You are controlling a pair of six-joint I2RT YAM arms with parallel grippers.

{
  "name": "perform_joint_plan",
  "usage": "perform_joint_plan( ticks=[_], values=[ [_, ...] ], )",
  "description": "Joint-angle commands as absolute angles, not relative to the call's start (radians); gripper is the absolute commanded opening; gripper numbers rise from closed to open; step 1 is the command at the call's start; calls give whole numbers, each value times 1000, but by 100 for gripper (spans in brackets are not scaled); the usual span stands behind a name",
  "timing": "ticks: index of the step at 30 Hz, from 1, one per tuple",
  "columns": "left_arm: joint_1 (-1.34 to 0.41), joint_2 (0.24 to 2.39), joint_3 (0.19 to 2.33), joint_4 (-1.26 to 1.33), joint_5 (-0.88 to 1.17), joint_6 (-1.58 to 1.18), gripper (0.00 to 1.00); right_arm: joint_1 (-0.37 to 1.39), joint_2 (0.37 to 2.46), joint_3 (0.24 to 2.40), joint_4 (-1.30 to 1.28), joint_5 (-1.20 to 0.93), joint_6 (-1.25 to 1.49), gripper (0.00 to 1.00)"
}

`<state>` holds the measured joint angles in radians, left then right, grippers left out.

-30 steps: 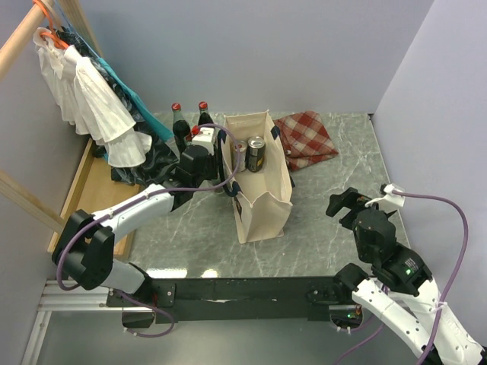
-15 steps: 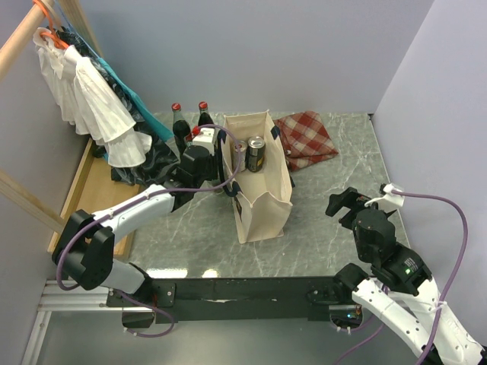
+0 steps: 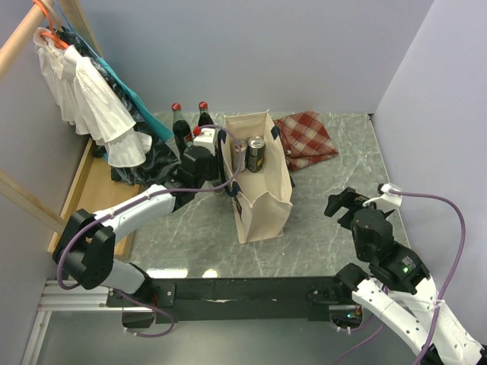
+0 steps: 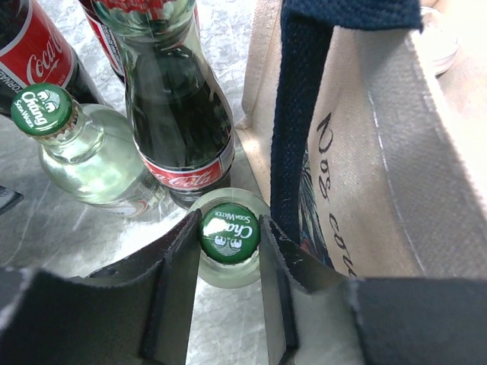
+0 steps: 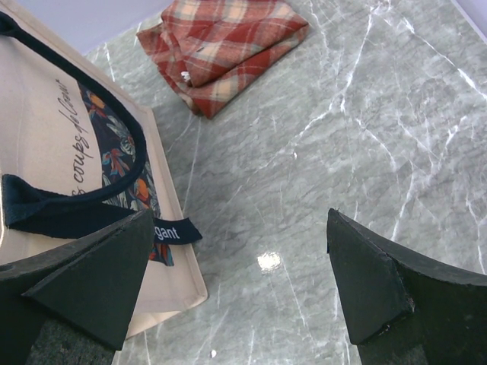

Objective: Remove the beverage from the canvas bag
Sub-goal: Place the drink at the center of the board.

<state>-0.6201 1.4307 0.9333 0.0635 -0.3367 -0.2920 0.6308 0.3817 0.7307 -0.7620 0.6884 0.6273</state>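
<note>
The cream canvas bag [image 3: 262, 201] stands open mid-table, its navy handle [image 4: 300, 114] and printed broad side [image 4: 396, 152] close to my left wrist. Two drink cans [image 3: 256, 153] stand inside it at the far end. My left gripper [image 4: 230, 228] is just outside the bag's left wall, opening around the neck of a green-capped soda water bottle [image 4: 230, 232] that stands upright on the table. From above, the gripper [image 3: 222, 181] hides that bottle. My right gripper [image 3: 342, 204] hovers open to the right of the bag, with nothing between its fingers [image 5: 243, 281].
Three Coca-Cola bottles [image 4: 179, 114] and a second soda water bottle [image 4: 84, 152] stand just beyond the one at my left gripper. A folded red checked cloth [image 3: 307, 139] lies at the back right. Clothes hang on a rack [image 3: 91, 99] at the left, over a wooden tray [image 3: 87, 194].
The right arm has shifted very slightly. The left gripper stays at the bottle neck beside the bag.
</note>
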Motion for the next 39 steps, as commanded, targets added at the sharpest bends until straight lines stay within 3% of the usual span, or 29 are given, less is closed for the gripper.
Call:
perform_joint_plan(
  ticks=[1,7,19,26,30,39],
  values=[
    [-627,1414,1002,175,-350,-298,42,637,394,730,-729,706,624,100],
    [-627,1417,1009,172,-348,-296,48,635,390,730,-732,709,626,100],
    [-627,1393,1022,152,-365,-295,51,635,396,732,-733,707,627,100],
    [-627,1348,1063,118,-379,-284,63,635,391,729,-732,704,627,100],
    [-627,1324,1100,84,-387,-284,78,637,399,724,-713,675,609,100],
    [-627,1267,1247,3,-302,-233,91,635,425,730,-724,675,612,100]
  ],
)
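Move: The green-capped drink bottle is already standing between the left fingers, which hold it by the top; its middle is about 9 cm straight below that hand. A Coke stands some 6 cm ahead and 2 cm left of it, a second green-capped bottle about 5 cm ahead and 7 cm left of it, and the canvas bag's middle is 11 cm to its right, 1 cm farther out. From the right hand the held bottle is roughly 32 cm left, 15 cm ahead and 15 cm below. The green-capped bottle is let go: the left fingers loosen around its cap and the hand eases about 3 cm up with a slight forward-right drift, then pauses. Next it climbs steeply away, ending some 14 cm up beside the bag rim, fingers spreading nearly fully and tilting upward about 15 degrees with a slight roll, left side down. ##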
